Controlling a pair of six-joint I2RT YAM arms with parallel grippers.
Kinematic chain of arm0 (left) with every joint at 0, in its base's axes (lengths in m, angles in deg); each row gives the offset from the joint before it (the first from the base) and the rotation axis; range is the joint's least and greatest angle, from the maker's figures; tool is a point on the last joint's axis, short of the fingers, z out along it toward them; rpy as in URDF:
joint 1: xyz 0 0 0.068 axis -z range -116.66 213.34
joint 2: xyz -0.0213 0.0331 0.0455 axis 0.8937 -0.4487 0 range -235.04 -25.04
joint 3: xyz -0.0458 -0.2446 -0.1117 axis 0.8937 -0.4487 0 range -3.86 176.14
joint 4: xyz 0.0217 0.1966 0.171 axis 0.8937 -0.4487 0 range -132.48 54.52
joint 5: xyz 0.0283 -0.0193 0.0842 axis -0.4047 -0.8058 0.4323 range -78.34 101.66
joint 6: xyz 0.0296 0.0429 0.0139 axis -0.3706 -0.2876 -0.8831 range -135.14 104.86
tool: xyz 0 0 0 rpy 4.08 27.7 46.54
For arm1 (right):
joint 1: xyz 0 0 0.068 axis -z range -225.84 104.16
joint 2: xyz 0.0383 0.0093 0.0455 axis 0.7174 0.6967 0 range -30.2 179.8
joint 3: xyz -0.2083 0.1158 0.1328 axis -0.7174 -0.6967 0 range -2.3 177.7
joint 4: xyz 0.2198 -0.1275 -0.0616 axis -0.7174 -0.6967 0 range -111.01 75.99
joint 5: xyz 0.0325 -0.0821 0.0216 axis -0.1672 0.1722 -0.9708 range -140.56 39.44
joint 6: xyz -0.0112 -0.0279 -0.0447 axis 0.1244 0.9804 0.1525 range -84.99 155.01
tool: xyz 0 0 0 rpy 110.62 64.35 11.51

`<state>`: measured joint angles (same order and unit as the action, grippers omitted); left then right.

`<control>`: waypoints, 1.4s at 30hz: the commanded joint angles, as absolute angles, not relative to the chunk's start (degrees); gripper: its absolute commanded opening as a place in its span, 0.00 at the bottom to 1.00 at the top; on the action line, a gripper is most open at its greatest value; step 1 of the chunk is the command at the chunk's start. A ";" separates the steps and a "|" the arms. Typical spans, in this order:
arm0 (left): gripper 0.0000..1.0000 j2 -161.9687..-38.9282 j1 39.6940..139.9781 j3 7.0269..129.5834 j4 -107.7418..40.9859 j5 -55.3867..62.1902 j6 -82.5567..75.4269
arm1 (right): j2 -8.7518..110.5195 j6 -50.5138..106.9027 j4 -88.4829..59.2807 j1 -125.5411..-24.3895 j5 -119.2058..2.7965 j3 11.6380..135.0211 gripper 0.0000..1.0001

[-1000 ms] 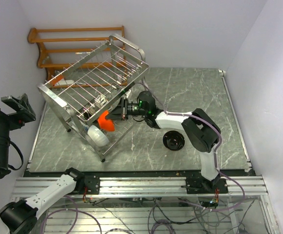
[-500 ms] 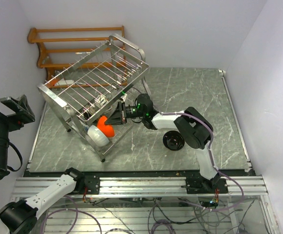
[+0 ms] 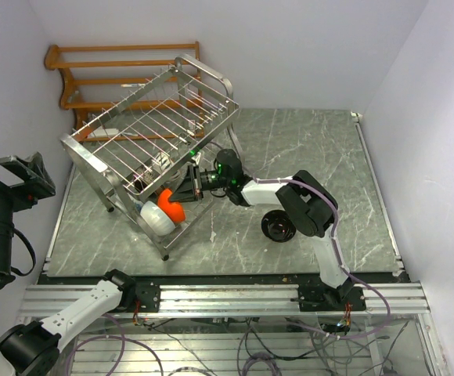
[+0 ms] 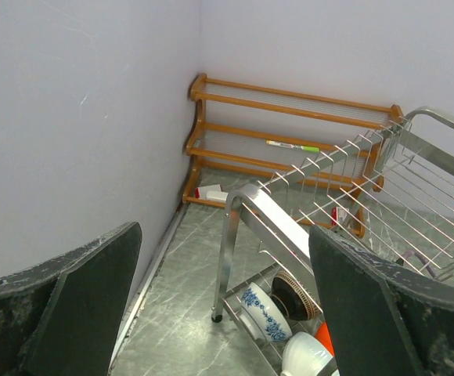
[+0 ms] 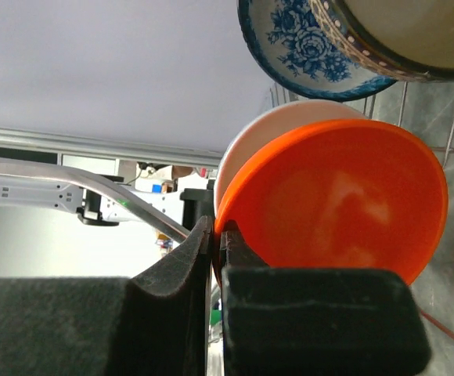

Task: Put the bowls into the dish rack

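The silver wire dish rack (image 3: 102, 153) stands tilted at the back left; its frame also shows in the left wrist view (image 4: 246, 205). On its lower tier stand the blue-and-white bowl (image 4: 262, 312), the tan-brown bowl (image 4: 293, 291) and the white bowl (image 3: 155, 220), all on edge. My right gripper (image 3: 188, 189) reaches into the lower tier, shut on the rim of the orange-red bowl (image 3: 171, 206). In the right wrist view the gripper (image 5: 217, 235) pinches the orange-red bowl (image 5: 336, 204), which rests against the white bowl (image 5: 254, 145). My left gripper (image 3: 25, 174) is open and empty, off the table's left edge.
A brown wooden slatted rack (image 3: 117, 78) stands against the back wall behind the silver rack. A black round object (image 3: 278, 225) lies on the table under my right arm. Walls close in on the left, back and right.
My right gripper has lowered the orange-red bowl slightly into the lower tier, up against the white bowl. The left arm has barely moved.
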<state>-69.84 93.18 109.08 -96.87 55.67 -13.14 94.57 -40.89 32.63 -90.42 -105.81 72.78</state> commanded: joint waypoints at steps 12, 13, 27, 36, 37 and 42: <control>0.99 -70.46 93.55 109.44 -96.05 57.01 -13.74 | 97.35 -22.06 8.22 -89.30 -105.69 81.85 0.18; 0.99 -70.36 93.57 109.35 -96.04 57.08 -13.78 | 97.23 -20.49 5.86 -89.27 -105.43 82.64 0.23; 0.99 -69.86 93.57 107.94 -94.93 56.39 -13.74 | 91.03 -19.64 4.46 -89.23 -103.19 80.69 0.41; 0.99 -69.78 93.57 107.93 -94.84 55.78 -13.61 | 85.84 -20.07 4.43 -89.29 -100.23 77.45 0.45; 0.99 -69.72 93.62 107.93 -94.81 55.64 -13.57 | 84.15 -19.85 3.92 -89.28 -99.62 76.89 0.45; 0.99 -69.82 93.60 108.09 -94.72 55.05 -13.31 | 78.86 -18.03 0.54 -89.26 -95.15 72.12 0.45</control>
<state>-69.84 93.18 108.12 -96.36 56.17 -13.21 83.86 -19.99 3.43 -89.43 -99.71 75.25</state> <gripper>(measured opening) 0.991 0.448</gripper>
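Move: My right fingers, pointing left into the rack, already pinch the rim of the orange bowl, whose middle hangs about 5 cm below them, 2 cm to the left and 1 cm back. Its slot on the lower shelf is some 7 cm down and 2 cm left. The white bowl leans 6 cm left, 5 cm back and 6 cm down; the brown bowl sits 10 cm left, 5 cm forward. From my left hand the slot is roughly 13 cm ahead, 17 cm right, far below. With my right hand I ease the pinched orange bowl about 2 cm forward and 2 cm down into the lower shelf beside the white bowl, then open my fingers to a little under half and let go of the rim. I sink another centimetre with the fingertips dipping some 10 degrees, then lift about 4.5 cm, drawing slightly back and to the right. ##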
